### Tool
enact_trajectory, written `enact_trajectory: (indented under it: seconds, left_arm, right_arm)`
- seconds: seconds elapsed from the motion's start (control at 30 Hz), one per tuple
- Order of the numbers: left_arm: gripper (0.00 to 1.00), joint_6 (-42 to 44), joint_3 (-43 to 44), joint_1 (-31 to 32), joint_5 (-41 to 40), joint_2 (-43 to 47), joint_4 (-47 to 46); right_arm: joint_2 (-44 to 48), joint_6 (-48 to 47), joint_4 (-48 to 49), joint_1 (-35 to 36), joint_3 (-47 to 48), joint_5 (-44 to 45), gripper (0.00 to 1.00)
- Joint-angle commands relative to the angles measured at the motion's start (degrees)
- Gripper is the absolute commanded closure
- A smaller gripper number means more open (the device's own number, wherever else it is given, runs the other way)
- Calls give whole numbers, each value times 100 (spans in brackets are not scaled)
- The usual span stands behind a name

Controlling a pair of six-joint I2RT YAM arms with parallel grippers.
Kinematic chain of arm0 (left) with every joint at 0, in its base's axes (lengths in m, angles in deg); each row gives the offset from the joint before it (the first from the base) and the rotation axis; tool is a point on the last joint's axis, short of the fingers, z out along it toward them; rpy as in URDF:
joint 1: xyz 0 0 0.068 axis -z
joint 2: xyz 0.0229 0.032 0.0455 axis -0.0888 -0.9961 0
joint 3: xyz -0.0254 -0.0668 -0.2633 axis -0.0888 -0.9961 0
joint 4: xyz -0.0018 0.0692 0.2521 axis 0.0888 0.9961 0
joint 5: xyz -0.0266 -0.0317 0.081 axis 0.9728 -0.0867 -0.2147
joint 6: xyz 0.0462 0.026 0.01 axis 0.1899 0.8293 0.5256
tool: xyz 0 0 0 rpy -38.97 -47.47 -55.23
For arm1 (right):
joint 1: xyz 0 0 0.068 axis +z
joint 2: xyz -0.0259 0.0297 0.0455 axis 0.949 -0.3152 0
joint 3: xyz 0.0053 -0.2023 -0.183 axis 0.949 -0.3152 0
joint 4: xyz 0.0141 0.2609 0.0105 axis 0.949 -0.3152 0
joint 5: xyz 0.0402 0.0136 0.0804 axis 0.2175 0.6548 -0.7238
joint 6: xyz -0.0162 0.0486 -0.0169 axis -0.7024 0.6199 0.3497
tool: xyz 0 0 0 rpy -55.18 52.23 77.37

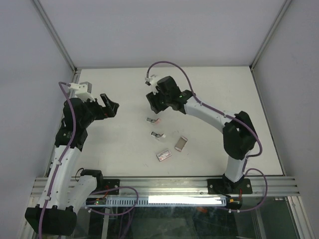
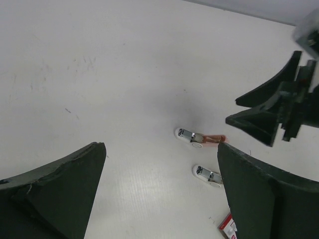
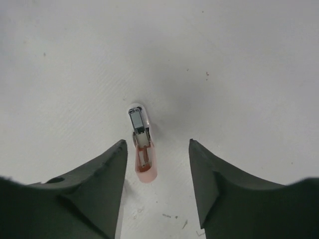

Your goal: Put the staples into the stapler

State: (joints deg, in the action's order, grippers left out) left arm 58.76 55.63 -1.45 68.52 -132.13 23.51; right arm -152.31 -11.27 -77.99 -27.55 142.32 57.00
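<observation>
The stapler (image 3: 141,145) lies flat on the white table, hinged open, its pale pink half to the right and its white half with a grey metal channel to the left. My right gripper (image 3: 157,145) hangs over it, open; the stapler lies close by the left fingertip, apart from both. From above, the stapler (image 1: 154,120) lies just below the right gripper (image 1: 154,103). My left gripper (image 1: 109,105) hovers wide open well to the left, holding nothing, and its wrist view shows the stapler (image 2: 198,137) ahead. I cannot make out the staples as a separate strip.
A second small white-and-metal piece (image 1: 158,134) lies just nearer than the stapler. A grey-brown sleeve (image 1: 181,143) and a flat red-and-white box (image 1: 163,155) lie closer to the arm bases. White walls close in the table at the back and sides.
</observation>
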Motion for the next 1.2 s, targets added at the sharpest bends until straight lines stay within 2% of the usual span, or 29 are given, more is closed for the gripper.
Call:
enact_trajectory:
  seconds: [0.0,0.07,0.17,0.3,0.43,0.57,0.67,0.77,0.93,1.0,1.1,1.17]
  left_arm:
    - [2,-230,-85,-62,430,-174,-455]
    - [5,-514,-189,27,729,-207,-641]
    - [5,-904,-378,513,393,-132,-818]
    - [5,-1427,-642,1933,-629,-134,-987]
    - [1,-1992,-856,3232,-1534,-506,-1219]
    - [1,-2229,-689,4504,-2553,-1294,-1370]
    - [1,-2251,-244,5117,-3043,-2026,-1359]
    - [1,-2179,137,5384,-3422,-2717,-1271]
    - [3,-2133,443,5446,-3630,-3404,-1225]
    - [9,-2105,529,5450,-3691,-3609,-1206]
    - [24,-2065,649,5454,-3733,-3917,-1187]
    - [29,-2044,710,5448,-3735,-4034,-1178]
  right_arm:
    - [1269,626,512,-197,-543,-240,41]
    - [1751,857,620,-369,-1041,-329,35]
    - [2454,1090,759,-634,-1829,-374,30]
    - [3283,1272,804,-1004,-2798,-464,25]
    - [3838,1525,869,-1192,-3501,-314,24]
    - [4326,1830,1154,-1219,-4100,-320,24]
    - [4581,1970,1293,-1224,-4443,-356,24]
    - [4810,2083,1345,-1234,-4688,-222,24]
    - [5330,2254,1442,-1243,-5061,95,24]
    - [5487,2275,1446,-1248,-5139,151,24]
    - [5613,2278,1428,-1255,-5210,174,24]
    - [5632,2281,1411,-1261,-5246,183,24]
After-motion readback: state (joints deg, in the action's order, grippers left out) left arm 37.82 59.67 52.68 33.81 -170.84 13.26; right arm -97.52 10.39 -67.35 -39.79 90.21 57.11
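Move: The white stapler lies about 21 cm to the right of the left hand, almost level with it in reach and some 21 cm lower. The pink stapler stands about 8 cm beyond the white one and 4 cm to its left; the red-and-white staple box is 10 cm nearer the base than the white one, and the open tray 11 cm to its right and 4 cm nearer. From the right hand, the white stapler is roughly 8 cm back, 2 cm right and 10 cm below. The white stapler is what the left hand closes in on, sweeping about 23 cm right and sinking 15 cm with some drift back, fingers tipping farther down and beginning to close from wide open, still above it. The right hand clears out from over the pink stapler, rising and then sinking again as it swings some 17 cm right and 11 cm back, its fingers opening wider. ##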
